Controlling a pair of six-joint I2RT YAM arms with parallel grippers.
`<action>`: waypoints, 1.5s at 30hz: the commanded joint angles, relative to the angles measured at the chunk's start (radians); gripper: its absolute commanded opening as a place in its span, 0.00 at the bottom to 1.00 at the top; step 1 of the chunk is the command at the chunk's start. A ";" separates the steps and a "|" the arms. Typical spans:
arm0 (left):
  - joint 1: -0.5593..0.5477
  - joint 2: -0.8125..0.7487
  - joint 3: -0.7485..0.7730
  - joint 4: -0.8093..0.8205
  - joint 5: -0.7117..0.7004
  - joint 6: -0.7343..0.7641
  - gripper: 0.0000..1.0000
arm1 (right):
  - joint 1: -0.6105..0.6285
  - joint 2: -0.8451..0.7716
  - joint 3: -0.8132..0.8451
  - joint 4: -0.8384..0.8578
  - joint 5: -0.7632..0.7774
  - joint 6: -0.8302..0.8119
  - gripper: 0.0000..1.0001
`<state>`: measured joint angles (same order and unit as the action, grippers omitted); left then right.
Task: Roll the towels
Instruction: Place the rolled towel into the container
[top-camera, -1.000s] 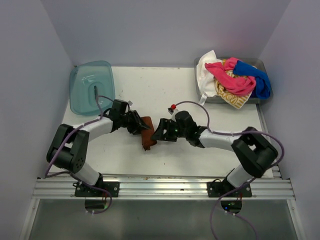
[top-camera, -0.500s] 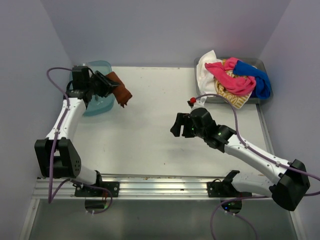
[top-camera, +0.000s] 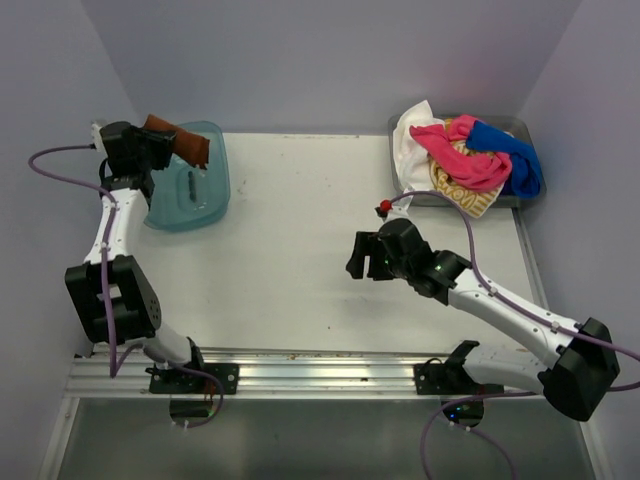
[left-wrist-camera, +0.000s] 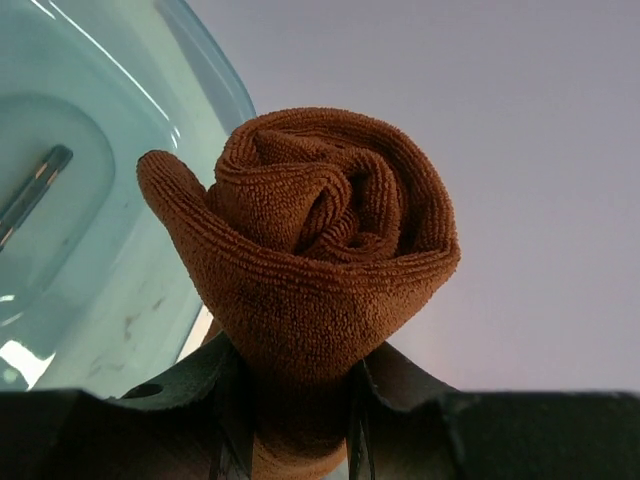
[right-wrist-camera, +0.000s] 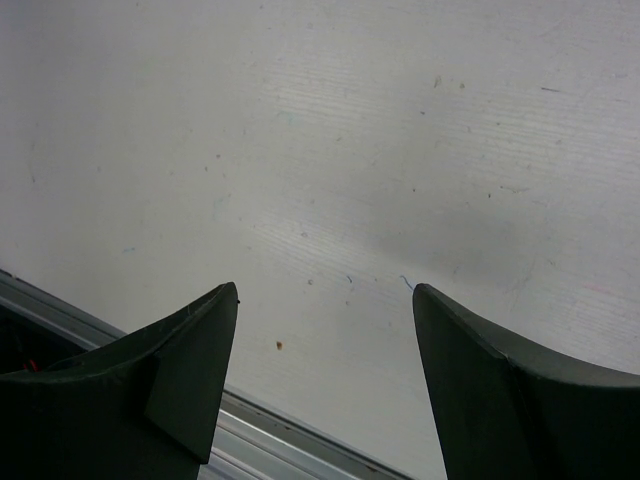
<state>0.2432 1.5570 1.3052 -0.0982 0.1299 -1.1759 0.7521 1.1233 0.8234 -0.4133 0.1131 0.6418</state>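
Note:
A rolled rust-brown towel (top-camera: 180, 141) (left-wrist-camera: 315, 240) is held in the air over the back edge of the teal tray (top-camera: 200, 195), with my left gripper (top-camera: 150, 145) (left-wrist-camera: 300, 400) shut around its middle. Its spiral end faces the left wrist camera. Several loose towels, white (top-camera: 412, 140), hot pink (top-camera: 462, 160), blue (top-camera: 515, 160) and yellow-and-white striped (top-camera: 465, 198), lie heaped in the grey tray (top-camera: 520, 200) at the back right. My right gripper (top-camera: 362, 258) (right-wrist-camera: 325, 300) hovers open over bare table, right of centre, nothing between its fingers.
A dark pen-like thing (top-camera: 190, 182) (left-wrist-camera: 35, 190) lies inside the teal tray. The aluminium rail (top-camera: 320, 372) (right-wrist-camera: 290, 440) runs along the table's near edge. Side walls stand close on the left and right.
My left arm carried the rolled brown towel from mid-table to the back left, over the teal tray. My right arm drew back to the right with its gripper open.

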 joint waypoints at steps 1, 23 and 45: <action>0.008 0.066 -0.014 0.224 -0.125 -0.122 0.05 | 0.000 0.023 0.028 -0.044 -0.024 -0.018 0.74; -0.053 0.595 0.348 0.321 -0.417 -0.266 0.09 | 0.001 0.305 0.167 -0.122 -0.089 -0.094 0.73; -0.055 0.842 0.537 0.261 -0.440 -0.323 0.09 | -0.005 0.379 0.197 -0.105 -0.132 -0.111 0.73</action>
<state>0.1875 2.3688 1.7924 0.1379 -0.2722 -1.4673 0.7513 1.5009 0.9833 -0.5209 0.0055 0.5446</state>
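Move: My left hand already holds the rolled brown towel high over the teal container. The container's middle lies about 8 cm ahead, some 4 cm to the left and roughly 24 cm below; the black pen on its floor is about 5 cm ahead, 1 cm left and 26 cm down. From my open right hand, the container's middle is some 34 cm ahead, 48 cm to the left and 12 cm lower. Keeping the towel pinched, I carry it with my left hand forward and down, about 17 cm each way, drifting some 7 cm left early on, towards the container's far end; the hand turns about 25 degrees counter-clockwise and eases to a stop. My right hand, empty and open, sinks about 7 cm over bare table, its fingers tipping further down. ##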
